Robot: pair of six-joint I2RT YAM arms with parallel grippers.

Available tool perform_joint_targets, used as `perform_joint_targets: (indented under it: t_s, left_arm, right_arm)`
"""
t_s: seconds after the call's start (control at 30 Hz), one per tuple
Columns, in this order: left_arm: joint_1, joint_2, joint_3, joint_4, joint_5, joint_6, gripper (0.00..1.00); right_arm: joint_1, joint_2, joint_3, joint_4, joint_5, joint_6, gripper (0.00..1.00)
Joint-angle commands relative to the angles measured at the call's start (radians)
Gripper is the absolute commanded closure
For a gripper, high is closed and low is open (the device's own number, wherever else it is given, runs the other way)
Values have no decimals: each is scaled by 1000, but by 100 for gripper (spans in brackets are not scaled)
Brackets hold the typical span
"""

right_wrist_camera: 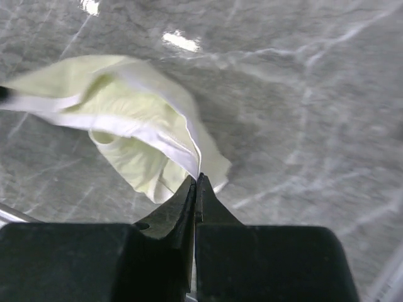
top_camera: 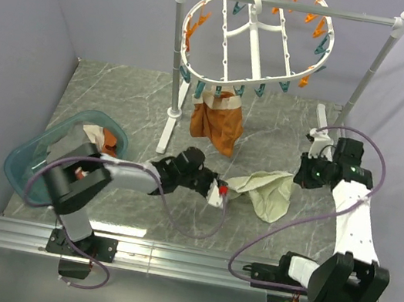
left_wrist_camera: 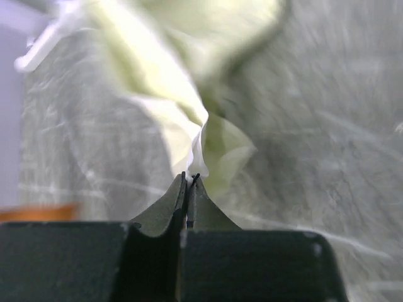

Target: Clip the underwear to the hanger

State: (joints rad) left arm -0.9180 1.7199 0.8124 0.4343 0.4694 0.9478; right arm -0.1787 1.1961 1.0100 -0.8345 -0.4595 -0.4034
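The pale cream-yellow underwear is stretched between both grippers just above the marble table. My left gripper is shut on its left end; in the left wrist view the fabric rises from the pinched tips of that gripper. My right gripper is shut on the white waistband edge, pinched at the tips of this gripper. The white oval hanger with orange and teal clips hangs from the rail at the back, well above and behind both grippers.
A white rail stand carries the hanger. An orange-brown garment is clipped under the hanger's near rim. A teal basket holding clothes sits at the left. Purple cables loop over the table.
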Motion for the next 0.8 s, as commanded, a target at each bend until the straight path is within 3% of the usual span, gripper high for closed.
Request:
perform_joint_targets:
  t_s: [0.0, 0.23, 0.43, 0.57, 0.63, 0.77]
  left_arm:
    - [44, -198, 79, -196, 112, -263, 100]
    - [10, -465, 68, -403, 207, -469, 100]
    - [-24, -540, 42, -398, 273, -719, 100]
    - [-15, -545, 50, -292, 264, -889, 100]
    - [16, -459, 100, -285, 285, -1022, 100]
    - [89, -260, 182, -272, 247, -1098, 100]
  right_arm:
    - [-53, -118, 61, -87, -2, -118, 100]
    - [-93, -398, 27, -213, -30, -270, 100]
    - [-94, -618, 12, -276, -7, -311, 100]
    - [-94, -592, 22, -227, 18, -292, 100]
    - [-94, -502, -3, -160, 36, -264, 100]
    - [-94, -313, -71, 24, 70, -218, 100]
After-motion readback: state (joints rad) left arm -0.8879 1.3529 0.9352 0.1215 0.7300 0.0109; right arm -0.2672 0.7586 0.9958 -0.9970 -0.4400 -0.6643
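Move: The pale green underwear droops between the two shut grippers, each already pinching a waistband corner. Its middle lies about 9 cm right of the left hand, level ahead and roughly 4 cm below. From the right hand it is some 8 cm left, 4 cm back and 9 cm down. The orange shorts on the hanger hang about 14 cm ahead, 7 cm left and 8 cm above the left hand. The left stand foot is roughly 17 cm ahead, 20 cm left and 7 cm below it. The underwear, still pinched at both waistband corners, is swept up and back towards the bases: the left hand rises about 15 cm and draws back 11, rolling some 50 degrees about its fingers, while the right rises and draws back 10 and tips its fingertips up and forward. Late on, both swing forward again by a few centimetres and sink a little, the right hand more. ##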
